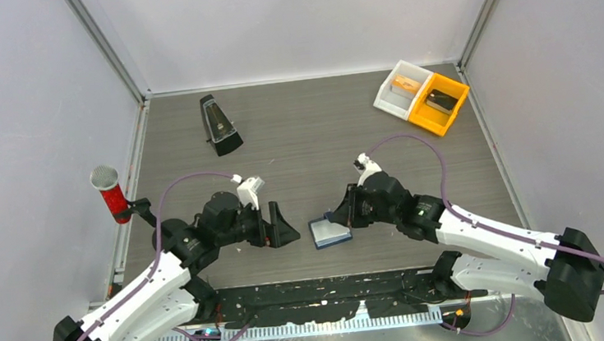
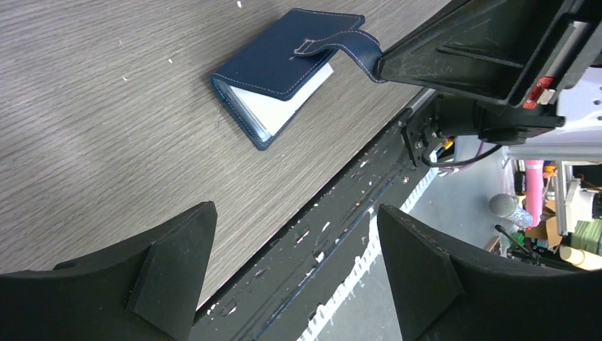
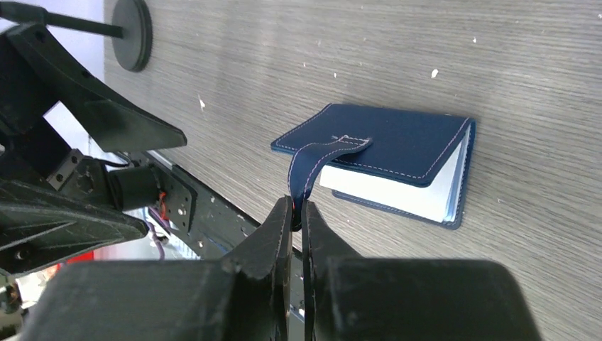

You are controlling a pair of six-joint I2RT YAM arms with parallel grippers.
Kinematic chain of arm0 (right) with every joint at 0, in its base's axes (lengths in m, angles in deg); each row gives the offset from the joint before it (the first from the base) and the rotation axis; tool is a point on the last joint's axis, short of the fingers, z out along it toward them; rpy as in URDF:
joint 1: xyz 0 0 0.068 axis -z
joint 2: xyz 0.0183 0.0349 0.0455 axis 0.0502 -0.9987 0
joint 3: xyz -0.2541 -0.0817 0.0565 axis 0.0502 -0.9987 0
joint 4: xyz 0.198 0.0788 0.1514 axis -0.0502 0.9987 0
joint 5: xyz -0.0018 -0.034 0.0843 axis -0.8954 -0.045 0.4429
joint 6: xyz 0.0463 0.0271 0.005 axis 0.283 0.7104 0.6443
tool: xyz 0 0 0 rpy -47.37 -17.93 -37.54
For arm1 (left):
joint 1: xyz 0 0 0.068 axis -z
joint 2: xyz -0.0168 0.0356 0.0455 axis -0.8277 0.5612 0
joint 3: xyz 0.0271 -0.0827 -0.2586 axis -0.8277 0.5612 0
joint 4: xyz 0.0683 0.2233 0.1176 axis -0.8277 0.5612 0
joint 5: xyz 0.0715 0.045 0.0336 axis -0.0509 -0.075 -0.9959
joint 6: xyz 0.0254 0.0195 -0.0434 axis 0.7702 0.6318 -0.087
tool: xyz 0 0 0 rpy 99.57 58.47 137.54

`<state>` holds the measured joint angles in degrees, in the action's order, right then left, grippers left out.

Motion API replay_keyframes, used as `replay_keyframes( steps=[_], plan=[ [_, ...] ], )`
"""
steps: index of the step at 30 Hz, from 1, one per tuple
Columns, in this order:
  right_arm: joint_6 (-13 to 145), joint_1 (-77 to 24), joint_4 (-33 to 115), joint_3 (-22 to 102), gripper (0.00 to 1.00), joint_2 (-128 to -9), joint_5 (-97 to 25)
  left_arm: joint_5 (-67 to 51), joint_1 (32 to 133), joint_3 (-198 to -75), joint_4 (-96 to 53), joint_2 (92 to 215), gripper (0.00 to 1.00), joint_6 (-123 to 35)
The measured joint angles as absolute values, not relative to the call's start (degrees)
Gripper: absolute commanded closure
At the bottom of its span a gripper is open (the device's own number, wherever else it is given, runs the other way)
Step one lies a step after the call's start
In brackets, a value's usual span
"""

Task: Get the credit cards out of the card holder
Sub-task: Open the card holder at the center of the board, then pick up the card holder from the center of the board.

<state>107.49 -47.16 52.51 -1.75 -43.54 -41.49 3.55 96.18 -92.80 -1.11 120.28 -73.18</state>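
Observation:
The navy-blue card holder [image 1: 329,230] lies near the table's front edge, partly open, with a whitish inner face showing; it also shows in the left wrist view [image 2: 284,64] and the right wrist view [image 3: 397,142]. My right gripper [image 3: 298,209] is shut on its snap tab [image 3: 312,160], which is pulled away from the cover. My left gripper [image 2: 294,234] is open and empty, left of the holder [image 1: 283,230]. The credit cards cannot be told apart inside the holder.
A black metronome [image 1: 218,124] stands at the back left. A white bin [image 1: 401,87] and an orange bin [image 1: 439,102] sit at the back right. A red microphone [image 1: 111,195] stands at the left edge. The black front rail [image 1: 326,292] runs close below the holder.

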Motion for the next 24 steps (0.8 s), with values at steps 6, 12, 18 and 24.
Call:
replay_keyframes(
  steps=[6,12,18,24],
  plan=[
    [105.5,-47.2,52.8,-1.7,0.86,-46.8,-39.4,1.2,97.9,-92.5,-3.1,124.4,0.16,-73.1],
    [98.6,-46.7,53.3,0.3,0.55,-52.3,-39.8,-2.2,98.4,-92.2,-3.3,125.0,0.17,-73.5],
    [84.6,-46.5,56.3,5.4,0.34,-58.4,-41.4,-6.4,98.5,-91.6,-1.3,119.3,0.16,-74.2],
    [76.2,-46.5,58.7,5.6,0.29,-58.4,-42.6,-9.7,98.5,-91.7,2.4,111.8,0.15,-73.8]
  ],
)
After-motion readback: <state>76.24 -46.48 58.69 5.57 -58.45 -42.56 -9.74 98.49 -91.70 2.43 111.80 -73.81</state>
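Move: The card holder lies below the right hand, which still pinches its strap: its middle is about 3 cm ahead, 1 cm left and 10 cm down, with the cover ajar. The metronome stands some 25 cm farther out and 24 cm to the left of the holder, and the white-and-yellow tray roughly 35 cm farther out and 30 cm to its right. From the empty left hand the holder lies about 6 cm ahead, 11 cm right and 11 cm down. The card holder's strap is still pinched as the right hand sinks towards the holder; partway down the fingers open wide and let go of it. The hand sinks about 5 cm in all, easing some 2 cm forward late on while rolling left side down and turning counter-clockwise, about 30 degrees together. The open left hand dips 2 cm, then rises and draws off leftward, away from the holder. ##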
